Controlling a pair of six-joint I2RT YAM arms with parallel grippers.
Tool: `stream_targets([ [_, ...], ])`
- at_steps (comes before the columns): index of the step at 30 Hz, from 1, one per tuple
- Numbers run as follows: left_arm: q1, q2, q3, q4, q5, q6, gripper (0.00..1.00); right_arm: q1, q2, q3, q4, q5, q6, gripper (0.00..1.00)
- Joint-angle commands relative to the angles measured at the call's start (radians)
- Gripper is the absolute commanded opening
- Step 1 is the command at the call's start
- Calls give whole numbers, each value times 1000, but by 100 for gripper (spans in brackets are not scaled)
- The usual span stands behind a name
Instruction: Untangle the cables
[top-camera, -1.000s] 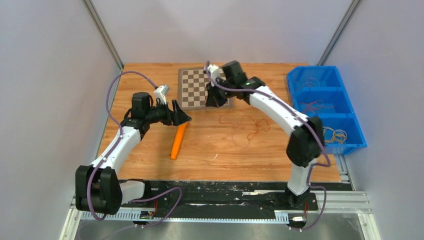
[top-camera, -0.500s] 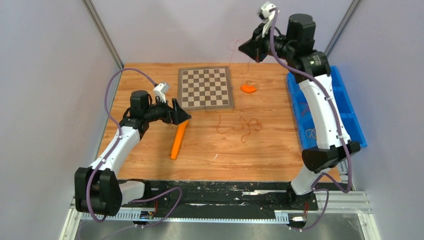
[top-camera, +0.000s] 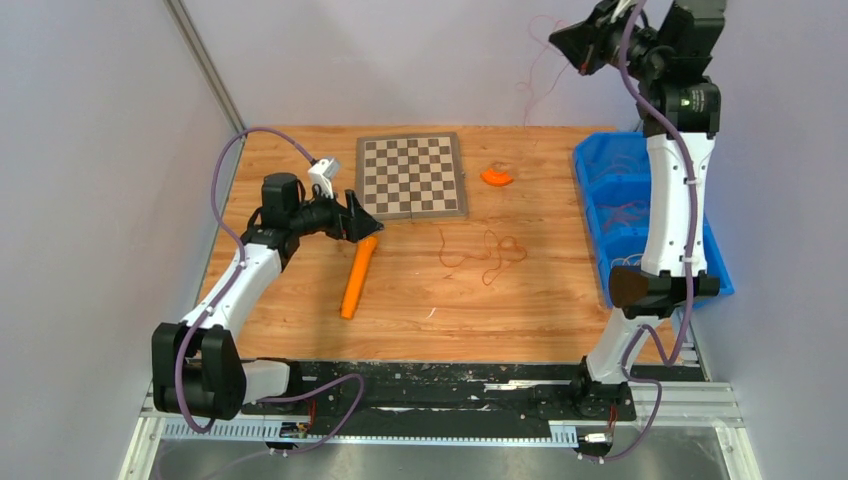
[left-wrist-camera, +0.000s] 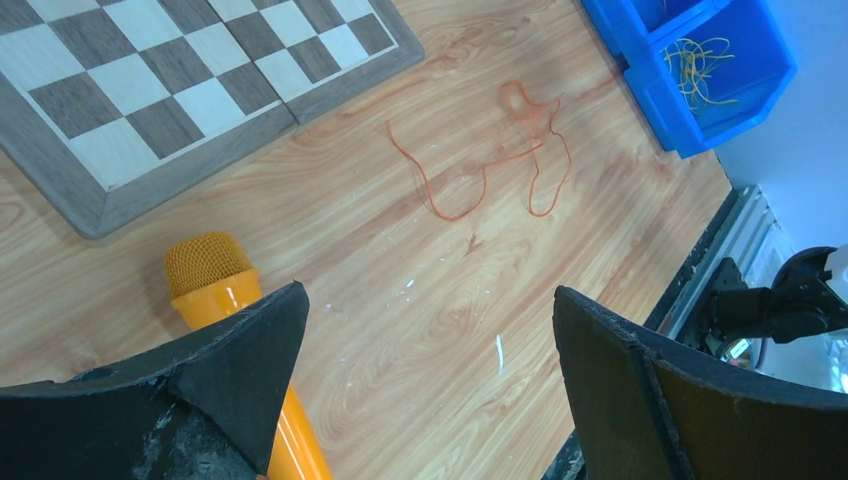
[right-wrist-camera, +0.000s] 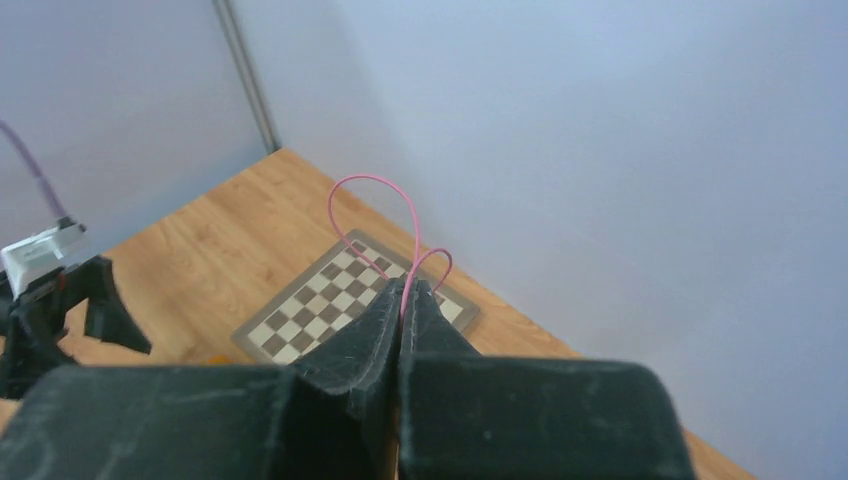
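A thin reddish-brown cable (top-camera: 485, 255) lies in loose loops on the wooden table, right of centre; it also shows in the left wrist view (left-wrist-camera: 480, 165). My right gripper (top-camera: 572, 42) is raised high at the back right, shut on a thin pink-red cable (right-wrist-camera: 400, 215) whose loops stick out past the fingertips. That cable hangs as a faint strand (top-camera: 528, 88) in front of the back wall. My left gripper (top-camera: 368, 226) is open and empty, low over the table beside the orange stick (top-camera: 357, 282). In its wrist view (left-wrist-camera: 428, 300) the jaws stand wide apart.
A chessboard (top-camera: 412, 176) lies at the back centre. A small orange lump (top-camera: 496, 177) sits right of it. Blue bins (top-camera: 600, 170) along the right edge hold more thin cables, yellow ones in the near bin (left-wrist-camera: 695, 62).
My right arm has swung up from the chessboard to high at the back right, lifting one cable clear of the tangle. The left arm has barely moved.
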Motion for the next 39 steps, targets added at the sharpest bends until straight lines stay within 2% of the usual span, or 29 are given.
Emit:
stream_targets([
  [1, 6, 6, 52, 23, 20, 37, 100, -86, 14, 39, 220, -81, 193, 0],
  [4, 5, 12, 58, 20, 18, 41, 100, -99, -35, -24, 391, -63, 281, 0],
  [8, 5, 27, 70, 18, 18, 43, 100, -100, -42, -24, 498, -30, 321, 0],
  [12, 5, 44, 87, 23, 21, 44, 100, -120, -41, -85, 503, -5, 277, 0],
  [20, 5, 72, 98, 32, 34, 38, 100, -230, 73, -66, 502, -148, 338, 0],
  [30, 5, 103, 113, 23, 36, 44, 100, -308, 156, -109, 503, -189, 329, 0],
  [39, 6, 138, 139, 8, 36, 57, 100, -399, 225, -162, 503, -201, 194, 0],
])
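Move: My right hand is high up with the pink cable already pinched and hanging. The middle of the blue tray lies about 22 cm to its right, 5 cm back and some 50 cm below. At that same depth, the orange wedge is about 8 cm left and 2 cm ahead, and the loose red cable about 9 cm left and 14 cm back. From my left hand the tray is some 55 cm right, 6 cm ahead and 18 cm lower. Keeping my right fingers shut on the pink cable, I first lift it about 7 cm while easing right, then swing right and forward over towards the blue tray's side, sinking as I go. I end some 15 cm right, 10 cm forward and 5 cm lower, the wrist rolled about 10 degrees left side up and turned slightly clockwise. My left hand, empty and open, creeps 2 cm forward. ##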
